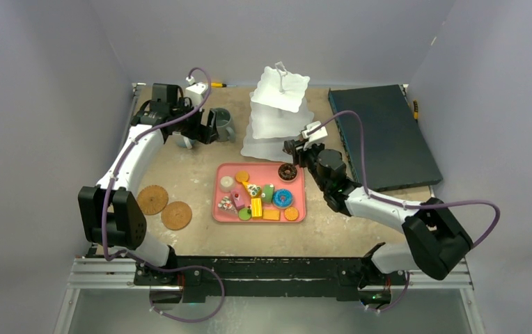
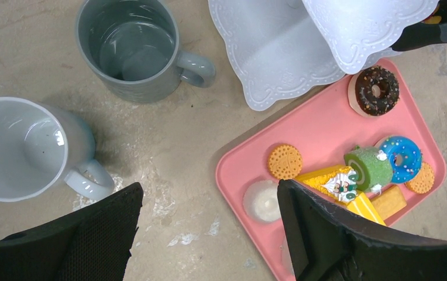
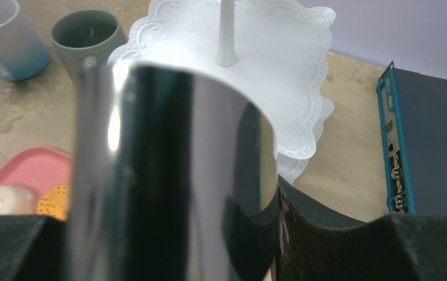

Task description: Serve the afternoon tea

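Note:
The white three-tier stand (image 1: 277, 111) (image 2: 279, 52) (image 3: 268, 52) stands at the back centre. In front of it, toy pastries and donuts lie on the pink tray (image 1: 221, 209) (image 2: 233, 170), among them a chocolate donut (image 1: 287, 172) (image 2: 376, 91). The grey mug (image 1: 223, 124) (image 2: 133, 50) and the white mug (image 1: 183, 141) (image 2: 22, 149) stand left of the stand. Two cork coasters (image 1: 152, 200) (image 1: 176, 215) lie at the near left. My left gripper (image 1: 197, 132) (image 2: 209, 193) hangs open over bare table between the mugs and the tray. My right gripper (image 1: 294, 148) (image 3: 162, 211) is shut on a shiny metal thing beside the stand's lowest tier.
A dark flat slab (image 1: 381, 136) (image 3: 432, 134) lies at the back right, close to my right arm. Small yellow-handled tools lie by the back wall (image 1: 223, 84) and beside the slab (image 1: 416, 109). Grey walls enclose the table on three sides.

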Robot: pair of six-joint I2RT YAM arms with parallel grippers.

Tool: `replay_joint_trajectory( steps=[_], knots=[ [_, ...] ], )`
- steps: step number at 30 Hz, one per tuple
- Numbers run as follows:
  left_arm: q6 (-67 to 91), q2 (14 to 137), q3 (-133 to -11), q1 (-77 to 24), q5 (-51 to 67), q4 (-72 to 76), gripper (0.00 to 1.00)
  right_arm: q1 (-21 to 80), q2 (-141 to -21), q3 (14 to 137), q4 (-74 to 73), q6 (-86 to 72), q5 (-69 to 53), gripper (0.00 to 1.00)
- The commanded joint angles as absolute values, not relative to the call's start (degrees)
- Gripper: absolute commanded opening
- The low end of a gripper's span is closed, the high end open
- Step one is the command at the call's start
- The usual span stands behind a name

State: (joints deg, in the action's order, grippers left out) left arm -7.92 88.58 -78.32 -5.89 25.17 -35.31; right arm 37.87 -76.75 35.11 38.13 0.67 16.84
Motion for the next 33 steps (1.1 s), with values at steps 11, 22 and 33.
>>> replay_joint_trajectory(
  steps=[11,22,33],
  knots=[
    [-7.45,86.36,-80.16,-5.19,26.96,-34.19,0.84,37.52,-83.38,32.9,51.58,0.46,25.15,0.33],
    [-7.15,85.34,-79.82,-5.09,26.47,-33.76,0.87,37.52,-82.88,31.77,53.22,0.51,25.19,0.59],
    [-6.94,84.51,-79.82,-5.05,26.55,-33.92,0.88,37.91,-74.43,30.36,48.0,-1.56,22.75,0.7]
  ],
)
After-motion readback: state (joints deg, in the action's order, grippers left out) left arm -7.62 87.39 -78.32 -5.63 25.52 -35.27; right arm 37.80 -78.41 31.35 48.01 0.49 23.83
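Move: The right hand holds the tongs, bend up, with the chocolate roll in their tips. They are meant for the front right part of the stand's bottom tier, about 2 cm ahead, 3 cm left and 13 cm below that hand. The chocolate donut lies some 6 cm back and 4 cm left, the stand's middle 7 cm ahead and 6 cm left, the green mug 9 cm ahead and 24 cm left. From the left hand the drop spot is about 25 cm right and 3 cm back. Still pinching the chocolate roll in the tongs, the right hand sinks about 4 cm onto the bottom tier's front right part, easing slightly forward and right and turning some 5 degrees clockwise. There the fingers widen, keeping the tongs but letting them spring apart to release the roll, and the hand goes back up about 4 cm. ##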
